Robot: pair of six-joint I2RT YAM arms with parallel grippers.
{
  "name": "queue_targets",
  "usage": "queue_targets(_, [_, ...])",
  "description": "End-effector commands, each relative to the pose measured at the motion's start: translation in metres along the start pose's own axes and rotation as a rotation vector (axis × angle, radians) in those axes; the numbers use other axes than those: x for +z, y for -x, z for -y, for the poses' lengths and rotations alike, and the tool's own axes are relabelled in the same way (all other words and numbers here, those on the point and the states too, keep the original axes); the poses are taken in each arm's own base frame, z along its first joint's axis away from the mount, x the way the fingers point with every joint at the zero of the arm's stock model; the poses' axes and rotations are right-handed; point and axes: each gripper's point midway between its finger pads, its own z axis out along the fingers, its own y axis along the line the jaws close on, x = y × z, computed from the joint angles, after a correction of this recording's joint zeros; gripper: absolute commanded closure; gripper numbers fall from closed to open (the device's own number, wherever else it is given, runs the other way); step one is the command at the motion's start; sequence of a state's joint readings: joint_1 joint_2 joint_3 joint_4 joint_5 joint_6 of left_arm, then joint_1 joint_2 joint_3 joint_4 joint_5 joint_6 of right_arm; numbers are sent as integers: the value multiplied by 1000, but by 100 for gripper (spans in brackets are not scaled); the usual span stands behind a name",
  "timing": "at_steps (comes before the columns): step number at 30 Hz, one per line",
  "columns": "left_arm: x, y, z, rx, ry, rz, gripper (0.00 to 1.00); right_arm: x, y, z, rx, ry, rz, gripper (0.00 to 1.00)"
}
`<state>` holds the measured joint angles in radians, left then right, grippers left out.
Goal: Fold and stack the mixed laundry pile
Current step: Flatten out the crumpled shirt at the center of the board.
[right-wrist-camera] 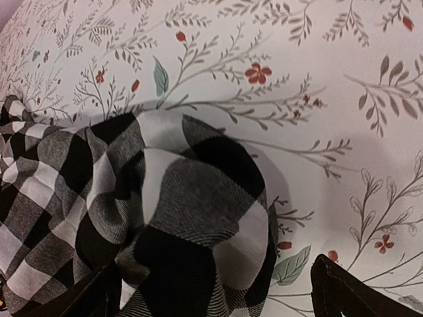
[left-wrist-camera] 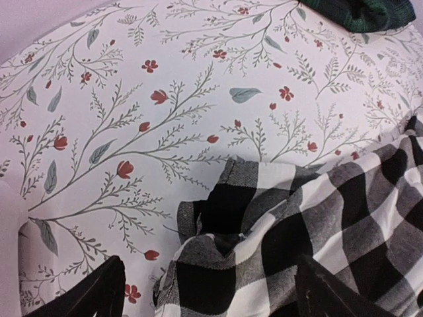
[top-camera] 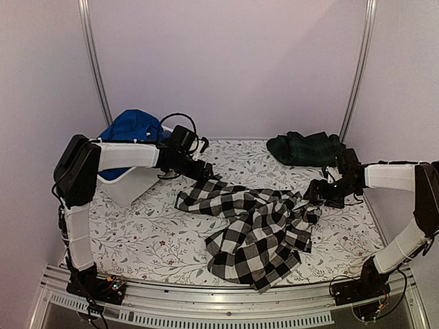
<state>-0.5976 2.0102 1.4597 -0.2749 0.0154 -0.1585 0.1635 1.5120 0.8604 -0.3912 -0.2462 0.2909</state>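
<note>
A black-and-white checked shirt [top-camera: 254, 233] lies crumpled and spread across the middle of the table. My left gripper [top-camera: 206, 171] hovers over its left end and my right gripper [top-camera: 315, 193] over its right end. In the left wrist view the left gripper [left-wrist-camera: 211, 300] is open, with a shirt corner [left-wrist-camera: 218, 251] lying loose between the fingers [left-wrist-camera: 92, 297]. The right gripper [right-wrist-camera: 218, 297] is open too, straddling a bunched fold of the shirt [right-wrist-camera: 185, 218]. A dark tartan garment [top-camera: 305, 147] sits at the back right. A bright blue garment [top-camera: 130, 127] rests in the tub.
A white plastic tub [top-camera: 130, 188] stands tilted at the back left, under my left forearm. The table wears a white floral cloth [top-camera: 151, 233]. Metal frame posts rise at both back corners, and a metal rail runs along the near edge.
</note>
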Motion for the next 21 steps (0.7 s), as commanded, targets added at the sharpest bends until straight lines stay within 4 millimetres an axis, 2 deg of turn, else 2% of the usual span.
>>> queue_targets(1, [16,-15,-3,13,-8,-60,11,11,-23,-9,85,87,-45,2])
queue_targets(3, [23,-24,-3,11,-11,-84,14,17,-30,-9,98,103,-65,11])
queue_targets(5, [27,-29,-1,11,-27,-100,28,21,-31,-11,97,124,-73,34])
queue_targets(6, [28,-29,0,12,-33,-102,39,20,-29,-14,92,135,-65,48])
queue_targets(8, [26,-26,2,10,-48,-88,56,11,-15,-20,76,148,-24,69])
queue_targets(10, [24,-19,4,11,-69,-62,62,1,3,-26,58,151,28,83])
queue_targets(12, [21,-11,2,9,-75,-38,77,-12,22,-30,30,140,85,94])
queue_targets(13, [19,-5,2,10,-79,-23,86,-19,32,-32,16,131,114,99])
queue_targets(15, [12,6,-2,9,-79,11,100,-33,52,-34,-8,110,173,100])
queue_targets(21, [-17,32,-7,34,-94,124,100,-81,102,-39,-59,58,335,100])
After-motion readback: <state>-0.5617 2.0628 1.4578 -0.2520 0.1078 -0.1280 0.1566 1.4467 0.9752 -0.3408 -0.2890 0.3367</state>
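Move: The checked shirt's far-left corner lies about 5 cm below the open left hand and 1 cm back of it; the bin with the blue cloth is some 22 cm left and 5 cm ahead. The shirt's right-hand edge is about 3 cm below the open right hand, 2 cm back and 2 cm left. From there, the shirt's crumpled bulk lies roughly 16 cm left and 10 cm back, and the folded green shirt about 22 cm straight ahead, 3 cm lower. The checked shirt's two far corners are pinched at nearly the same time: the left hand sinks about 5 cm and shuts on its corner, then eases up a couple of centimetres. The right hand dips back and down about 3 cm, closes on its edge, then sweeps up some 10 cm and forward 6 cm towards the green shirt, fingers tipping outward. ##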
